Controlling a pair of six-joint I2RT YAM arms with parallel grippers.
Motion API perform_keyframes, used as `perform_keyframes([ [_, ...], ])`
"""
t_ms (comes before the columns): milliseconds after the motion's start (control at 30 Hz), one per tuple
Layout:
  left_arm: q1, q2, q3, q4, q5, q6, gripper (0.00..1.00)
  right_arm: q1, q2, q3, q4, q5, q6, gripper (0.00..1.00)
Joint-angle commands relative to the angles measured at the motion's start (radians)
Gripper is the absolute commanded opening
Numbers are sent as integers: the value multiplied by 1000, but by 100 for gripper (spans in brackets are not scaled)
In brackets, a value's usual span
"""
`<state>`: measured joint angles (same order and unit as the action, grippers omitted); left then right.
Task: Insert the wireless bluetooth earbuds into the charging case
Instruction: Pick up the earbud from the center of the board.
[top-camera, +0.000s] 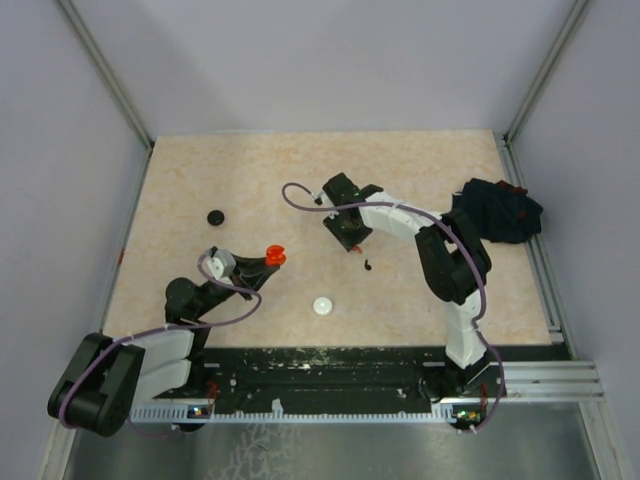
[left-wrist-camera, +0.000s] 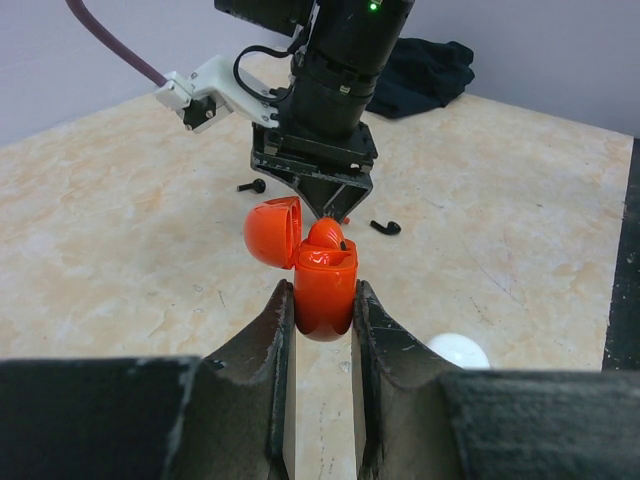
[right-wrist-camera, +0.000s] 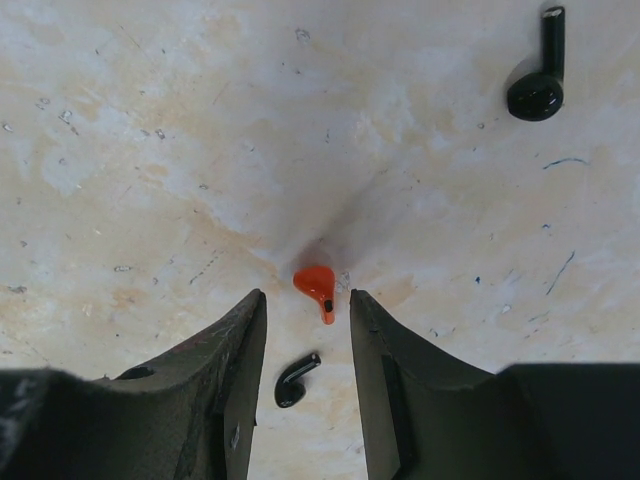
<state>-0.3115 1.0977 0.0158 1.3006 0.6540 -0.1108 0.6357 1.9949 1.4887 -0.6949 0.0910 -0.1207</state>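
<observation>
My left gripper (left-wrist-camera: 322, 300) is shut on a red-orange charging case (left-wrist-camera: 325, 285), held upright with its lid (left-wrist-camera: 272, 230) flipped open; a red-orange earbud (left-wrist-camera: 325, 237) shows in its mouth. In the top view the case (top-camera: 273, 256) sits left of centre. My right gripper (right-wrist-camera: 307, 297) is open, pointing down at the table. A second red-orange earbud (right-wrist-camera: 316, 285) lies on the table between its fingertips, touching neither. A black earbud (right-wrist-camera: 296, 379) lies further back between the fingers, and another black earbud (right-wrist-camera: 538, 85) lies at the upper right.
A round black disc (top-camera: 215, 216) lies at the left of the table and a white disc (top-camera: 322, 306) near the front middle. A dark navy cloth bundle (top-camera: 497, 212) sits at the right edge. Wall rails border both sides.
</observation>
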Motion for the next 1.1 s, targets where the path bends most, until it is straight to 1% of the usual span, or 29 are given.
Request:
perform_keyframes([
  [0, 5, -2, -5, 19, 15, 8, 0, -20, 22, 51, -10, -34, -10, 40],
  [167, 5, -4, -4, 19, 18, 7, 0, -38, 44, 46, -1, -76, -5, 38],
  [300, 5, 1, -4, 18, 24, 8, 0, -40, 58, 45, -3, -77, 5, 36],
  [533, 5, 8, -4, 32, 38, -1, 0, -43, 72, 40, -23, -47, 22, 28],
  [700, 4, 26, 6, 44, 81, -18, 0, -44, 49, 22, -11, -41, 31, 19],
  [767, 0, 53, 10, 87, 127, -28, 0, -44, 23, 6, 8, -56, 39, 15],
  [833, -8, 100, 9, 170, 141, -60, 0, -42, -11, -11, 23, -63, 51, 14],
  [933, -21, 176, 7, 325, 168, -99, 0, -39, -81, -42, 49, -62, 71, 13],
  [1000, -30, 234, 2, 462, 170, -179, 0, -34, -136, -63, 69, -65, 87, 13],
  [1067, -35, 272, 40, 477, 201, -231, 0, -25, -196, -85, 96, -60, 106, 12],
])
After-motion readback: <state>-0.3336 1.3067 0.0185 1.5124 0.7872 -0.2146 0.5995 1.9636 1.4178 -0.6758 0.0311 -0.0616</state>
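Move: Just under the right fingertips, some 2 cm down and about 1 cm to the right, lies the red earbud, neither ahead nor back. One black earbud lies about 4 cm back and 3 cm right of this hand, the other some 10 cm ahead and level sideways; the white case is roughly 14 cm back and 8 cm left. From the left hand, the red earbud is about 11 cm ahead, 20 cm right and 15 cm below. Sinking about 2 cm with a slight shift right, the right hand brings its open fingers around the red earbud, stays there while they close and pinch it, then rises about 1 cm, easing back and a little right. Late on, the left hand, still holding the open red case, goes some 2 cm back and 2 cm right, sinking slightly and turning about 10 degrees clockwise. ##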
